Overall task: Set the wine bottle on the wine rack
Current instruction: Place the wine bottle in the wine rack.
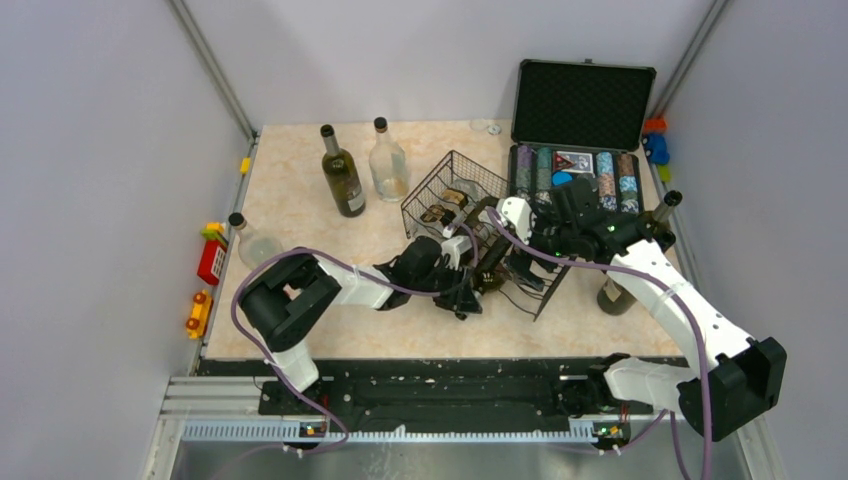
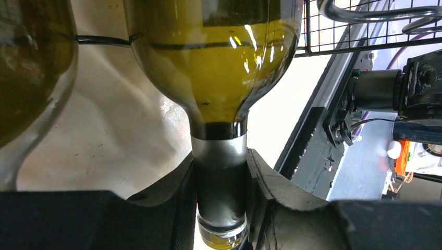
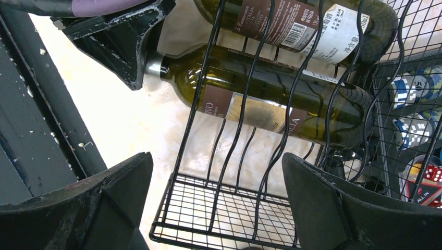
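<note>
A green wine bottle [image 2: 219, 67] with a brown label lies on its side in the black wire wine rack [image 3: 234, 156]. My left gripper [image 2: 221, 174] is shut on its dark foil neck, at the rack's near end [image 1: 468, 288]. In the right wrist view the same wine bottle [image 3: 271, 99] rests in a cradle, with a second labelled bottle [image 3: 292, 21] lying beside it. Over the rack's lower mesh end my right gripper [image 3: 219, 198] stands open, wires between its fingers but nothing touching them.
A dark bottle [image 1: 342, 178] and a clear bottle [image 1: 388, 165] stand at the back. A clear bottle [image 1: 250, 240] stands left, another bottle [image 1: 615, 292] right behind the right arm. The open black case [image 1: 580, 110] holds poker chips. Toys [image 1: 210, 260] lie along the left edge.
</note>
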### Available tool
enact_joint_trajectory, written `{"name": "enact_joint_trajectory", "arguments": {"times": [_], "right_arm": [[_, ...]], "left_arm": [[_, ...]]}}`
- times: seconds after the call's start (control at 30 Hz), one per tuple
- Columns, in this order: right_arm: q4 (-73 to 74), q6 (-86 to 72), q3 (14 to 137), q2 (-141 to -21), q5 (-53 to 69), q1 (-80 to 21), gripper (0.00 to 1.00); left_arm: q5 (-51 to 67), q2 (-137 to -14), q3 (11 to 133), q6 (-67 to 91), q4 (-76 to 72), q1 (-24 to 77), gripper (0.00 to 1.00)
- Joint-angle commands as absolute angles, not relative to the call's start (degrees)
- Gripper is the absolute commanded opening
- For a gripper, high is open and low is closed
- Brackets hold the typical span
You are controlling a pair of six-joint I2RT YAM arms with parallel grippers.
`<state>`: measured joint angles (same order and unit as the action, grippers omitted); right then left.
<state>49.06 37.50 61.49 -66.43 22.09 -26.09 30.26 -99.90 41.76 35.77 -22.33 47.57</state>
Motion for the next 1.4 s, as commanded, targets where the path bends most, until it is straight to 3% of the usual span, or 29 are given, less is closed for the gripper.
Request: {"name": "enact_joint_trajectory", "arguments": {"times": [0.0,0.6,0.93,1.23,1.37], "right_arm": [[48.2,38.0,61.7,-66.1,22.5,-25.7,0.97],[47.2,37.5,61.6,-67.0,23.2,-25.7,0.97],[47.2,37.5,60.9,-66.3,22.8,-25.7,0.97],[46.8,37.5,60.9,-66.4,22.9,-25.7,0.97],[46.7,37.5,60.7,-66.3,23.1,-25.7,0.97]], "left_arm": [[34.0,-99.5,44.5,33.8,-23.4,48.4,0.12],[32.9,-94.0,43.2,29.8,-19.8,48.4,0.5],[32.9,-94.4,43.9,29.2,-18.5,48.3,0.61],[33.0,-90.8,43.4,23.4,-14.6,48.3,0.85],[33.3,-89.0,43.1,20.2,-13.2,48.4,0.87]]}}
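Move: The left hand already grips the wine bottle by its neck, with the bottle lying in the rack; the bottle's middle is about 10 cm ahead and 7 cm to the right, roughly at hand height. The next green bottle lies alongside, its middle some 16 cm straight ahead, and the clear bottle about 22 cm ahead and 4 cm left. From the waiting right hand, the held bottle's middle is about 9 cm left, 2 cm ahead and 12 cm below. Holding nearly still on the neck at first, the left hand then rises about 3 cm and eases back towards the robot by about 1 cm, its fingers spreading from their grip to almost fully open so that the bottle neck is let go. The wrist tilts by some 10 degrees as the hand lifts clear of its hold. ##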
